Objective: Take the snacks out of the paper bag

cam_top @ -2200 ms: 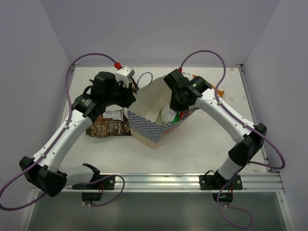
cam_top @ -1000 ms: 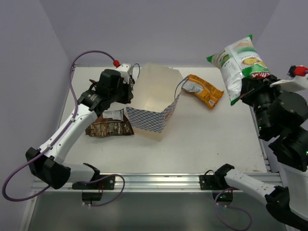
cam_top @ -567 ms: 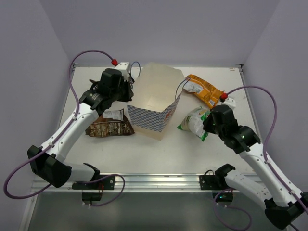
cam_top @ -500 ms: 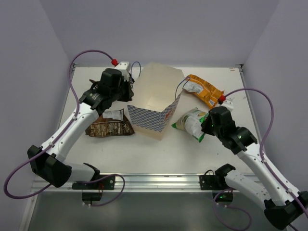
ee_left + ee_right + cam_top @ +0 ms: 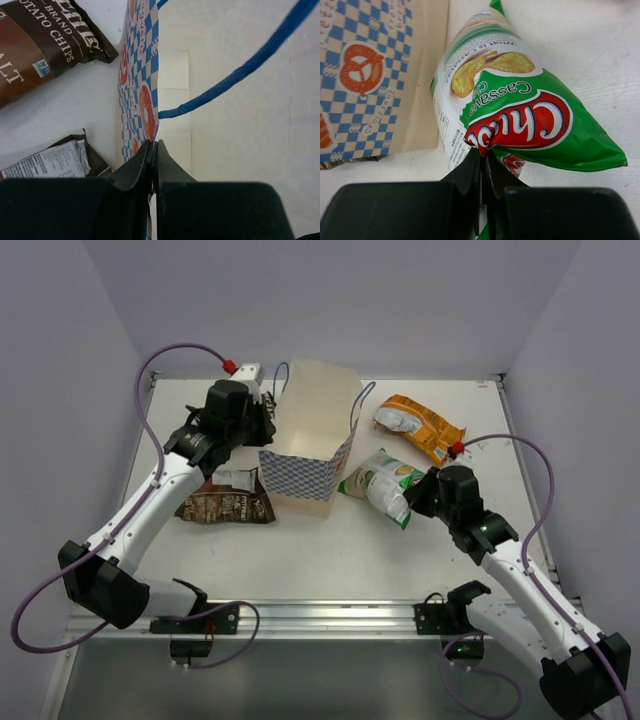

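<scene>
The cream paper bag [image 5: 310, 435] with its blue-checked band stands open at the table's middle. My left gripper [image 5: 262, 427] is shut on the bag's left rim; the left wrist view shows the paper wall [image 5: 225, 110] pinched between the closed jaws [image 5: 152, 146]. My right gripper [image 5: 418, 502] is shut on an edge of the green-and-white snack packet [image 5: 378, 481], which is held over the table just right of the bag. In the right wrist view the packet [image 5: 520, 112] bunches at the gripper [image 5: 482, 151]. An orange-yellow packet [image 5: 420, 426] lies behind it. Two dark brown packets [image 5: 225, 504] lie left of the bag.
A blue cord handle [image 5: 240, 70] crosses the bag's mouth. The brown packets [image 5: 45, 45] lie close against the bag's checked side [image 5: 142, 75]. The bag's checked wall [image 5: 367, 75] stands just left of the green packet. Purple cables loop over both arms.
My right arm has swung down from high at the right and brought the green-and-white packet over the table beside the bag. The bag has shifted slightly left in my left gripper.
</scene>
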Robot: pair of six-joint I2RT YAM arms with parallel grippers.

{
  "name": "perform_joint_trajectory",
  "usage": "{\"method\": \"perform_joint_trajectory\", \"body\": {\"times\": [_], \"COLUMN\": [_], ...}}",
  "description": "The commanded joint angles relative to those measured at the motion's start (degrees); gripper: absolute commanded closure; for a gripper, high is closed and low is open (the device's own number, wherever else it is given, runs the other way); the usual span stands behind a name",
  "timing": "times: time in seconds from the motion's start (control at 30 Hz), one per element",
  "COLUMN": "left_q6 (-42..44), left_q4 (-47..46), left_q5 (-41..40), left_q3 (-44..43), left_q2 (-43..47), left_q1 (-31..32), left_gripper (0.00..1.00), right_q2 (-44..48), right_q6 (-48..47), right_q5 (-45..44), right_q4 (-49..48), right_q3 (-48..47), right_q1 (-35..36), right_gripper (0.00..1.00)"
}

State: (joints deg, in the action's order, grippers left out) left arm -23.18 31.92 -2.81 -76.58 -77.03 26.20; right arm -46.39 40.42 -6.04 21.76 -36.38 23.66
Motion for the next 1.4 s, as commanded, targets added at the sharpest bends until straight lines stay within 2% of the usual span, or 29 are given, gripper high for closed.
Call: {"method": "perform_joint_trajectory", "body": {"times": [0.0, 0.1, 0.2, 0.23, 0.3, 0.33, 0.4, 0.43, 0.47, 0.67, 0.9, 1.13, 1.37], "left_q6": [-3.36, -4.15, -4.33, -4.24, -4.07, -3.98, -3.89, -3.8, -3.46, -2.57, -2.92, -10.03, -11.36], "left_q4": [-5.73, -7.4, -8.1, -8.28, -9.07, -9.16, -9.25, -9.42, -9.42, -9.94, -16.18, -21.2, -22.43], "left_q5": [2.46, 4.3, 4.74, 4.74, 4.92, 4.74, 4.74, 4.74, 4.57, 3.07, 6.76, 12.47, 8.18], "left_q3": [0.9, 1.61, 1.34, 1.25, 0.91, 0.55, -0.5, -1.9, -2.78, -7.27, -6.22, -7.44, -13.85], "left_q2": [-0.75, -0.84, -1.36, -1.45, -1.45, -1.54, -1.45, -1.45, -1.45, -2.33, -7.16, -13.57, -20.86], "left_q1": [-0.18, -0.18, -0.18, -0.27, -0.27, -0.35, -0.71, -0.88, -1.14, -1.5, -2.81, -3.26, -3.34], "left_gripper": [1.0, 1.0, 1.0, 1.0, 1.0, 1.0, 1.0, 1.0, 1.0, 1.0, 1.0, 1.0, 1.0], "right_q2": [-0.81, 0.95, 3.14, 3.58, 4.64, 4.9, 5.34, 5.43, 5.52, 5.7, 6.31, 5.96, 6.14], "right_q6": [4.46, 8.77, 11.16, 11.6, 11.78, 11.61, 10.82, 10.38, 9.77, 4.05, 0.45, -1.14, -2.19], "right_q5": [-4.49, -7.84, -9.33, -9.86, -10.57, -10.65, -10.83, -10.92, -11.01, -10.48, -7.49, -5.3, -3.71], "right_q4": [6.24, 12.66, 17.07, 18.05, 20.33, 20.78, 22.35, 22.8, 23.15, 23.68, 20.87, 19.99, 19.2], "right_q3": [-0.36, -0.18, 0.43, 0.43, 0.08, -0.53, -1.76, -3.16, -4.04, -10.02, -11.7, -11.35, -10.9], "right_q1": [-1.16, -1.25, -1.25, -1.16, -1.16, -1.25, -1.25, -1.25, -1.25, -1.25, -1.16, -1.25, -1.25], "right_gripper": [0.93, 0.85, 0.66, 0.5, 0.34, 0.22, 0.14, 0.06, 0.04, 0.01, 0.01, 0.01, 0.01]}}
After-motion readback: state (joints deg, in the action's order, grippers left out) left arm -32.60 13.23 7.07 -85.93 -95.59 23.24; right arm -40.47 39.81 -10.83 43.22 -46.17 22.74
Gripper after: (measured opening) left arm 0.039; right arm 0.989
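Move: The left fingers still grip the paper bag's left rim; the bag's middle is about 7 cm to their right, level fore-and-aft and 12 below, and the table spot it is bound for is roughly 10 ahead, 13 right. The near brown bag lies 8 back and 11 left, the far one 11 ahead and 9 left. The right hand still holds the green chips bag, its middle some 3 ahead, 4 left and 7 below; the orange bag lies 17 ahead, 7 right. Forward some 10 cm and about 6 cm to the right, the shut left hand takes the paper bag by its rim towards the back of the table, arcing up about 5 cm midway and down again. Meanwhile the right hand backs off and sinks while swinging right, opens wide to let go of the green chips bag, then rises clear above it and waits open. ##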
